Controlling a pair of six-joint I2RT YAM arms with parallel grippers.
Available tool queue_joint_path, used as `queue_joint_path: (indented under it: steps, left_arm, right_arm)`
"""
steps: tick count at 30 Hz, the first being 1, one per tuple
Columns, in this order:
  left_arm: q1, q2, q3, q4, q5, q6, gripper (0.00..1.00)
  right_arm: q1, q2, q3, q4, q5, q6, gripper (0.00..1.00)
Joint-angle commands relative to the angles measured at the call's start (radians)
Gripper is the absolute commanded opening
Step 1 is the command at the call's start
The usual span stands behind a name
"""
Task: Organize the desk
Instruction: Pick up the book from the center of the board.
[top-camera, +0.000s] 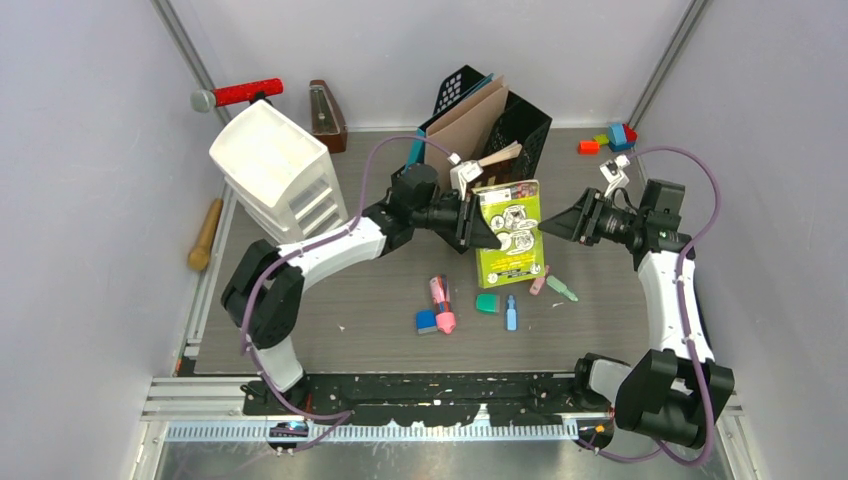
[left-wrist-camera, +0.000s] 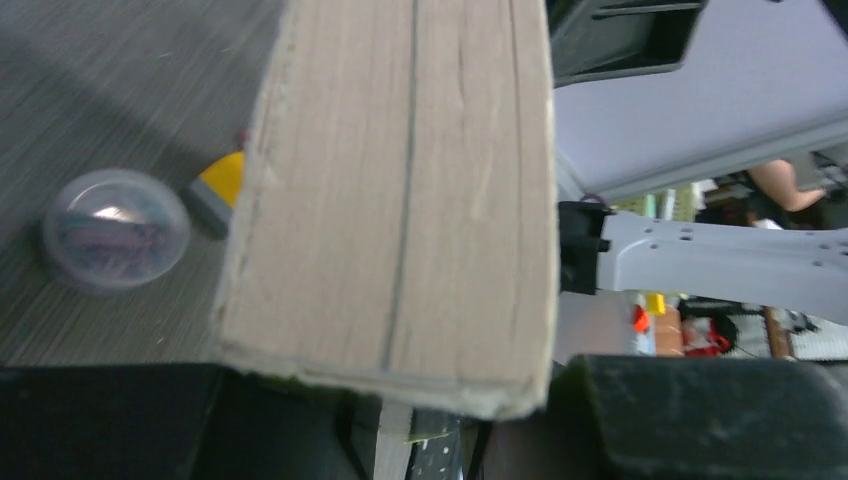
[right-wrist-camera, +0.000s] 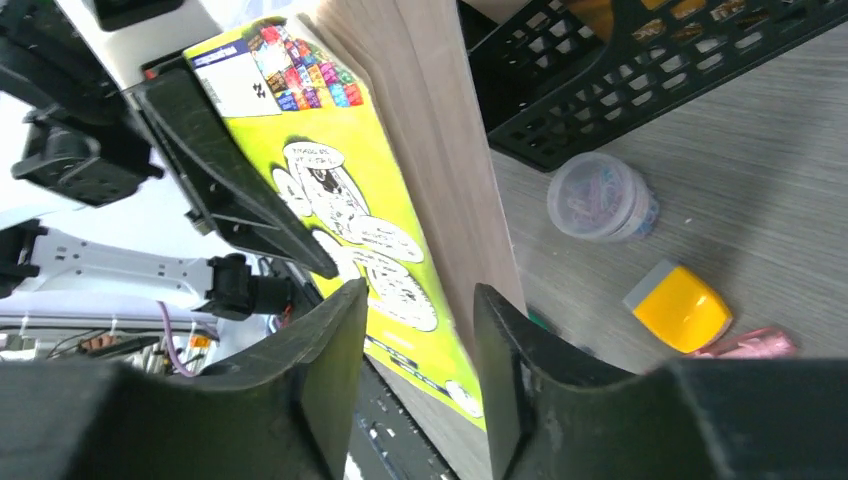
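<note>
A lime-green book (top-camera: 510, 235) is held up in the air above the middle of the grey-brown wood-grain desk (top-camera: 350, 310). My left gripper (top-camera: 487, 235) is clamped on its left side. One black finger lies across the cover (right-wrist-camera: 230, 180), and the pale page block (left-wrist-camera: 400, 200) fills the left wrist view above the gripper (left-wrist-camera: 430, 400). My right gripper (top-camera: 552, 226) is at the book's right edge. Its fingers (right-wrist-camera: 340, 330) stand apart with nothing between them, and the book's cover (right-wrist-camera: 330, 190) shows just beyond the tips.
A black mesh file holder (top-camera: 500, 120) with cardboard folders is behind the book. A white drawer unit (top-camera: 275, 170), a metronome (top-camera: 327, 115) and a red microphone (top-camera: 245, 93) are at the back left. Erasers and markers (top-camera: 440, 300) lie in front. A clear tub (right-wrist-camera: 600, 195) and a yellow block (right-wrist-camera: 680, 305) sit by the holder.
</note>
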Motion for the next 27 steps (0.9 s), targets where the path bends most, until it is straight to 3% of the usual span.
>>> queue_joint_path:
  steps: [1, 5, 7, 14, 21, 27]
  left_arm:
    - [0.009, -0.116, 0.027, -0.247, -0.095, 0.25, 0.0]
    - [-0.006, -0.183, 0.038, -0.416, -0.22, 0.414, 0.0]
    - [-0.022, -0.219, 0.032, -0.478, -0.28, 0.498, 0.0]
    - [-0.049, -0.357, -0.021, -0.599, -0.401, 0.721, 0.0]
    - [-0.05, -0.485, -0.066, -0.698, -0.304, 0.922, 0.0]
    - [-0.049, -0.53, -0.063, -0.784, -0.253, 1.003, 0.0]
  right_arm:
    - [0.003, 0.027, 0.048, -0.083, 0.008, -0.159, 0.57]
    - [0.027, 0.027, 0.072, -0.111, 0.02, -0.199, 0.86]
    - [0.041, 0.018, 0.084, -0.118, 0.025, -0.224, 0.91]
    - [0.129, -0.006, 0.12, -0.108, 0.057, -0.27, 0.91]
    - [0.276, -0.002, 0.259, -0.309, 0.129, -0.523, 0.92]
    - [0.477, -0.005, 0.322, -0.406, 0.166, -0.662, 0.92]
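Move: The book hangs between the hands, the left fingers already shut on it; its middle is about 6 cm left of the right hand, level ahead and in height. From the left hand the black rack stands some 27 cm ahead, 5 cm left and 12 cm below. The pink pen case lies about 5 cm back, 11 cm left and 19 cm below the left hand, the clear tub some 7 cm ahead, straight in line and 18 cm below. The book comes out of the right hand as its fingers open wide, and the left hand keeps its grip and carries it about 13 cm left, dipping some 3 cm and rising again while drawing back, rolling its forward side up and tipping its fingers down. The emptied right hand dips briefly, then swings some 8 cm left, back and up, turning counter-clockwise. ##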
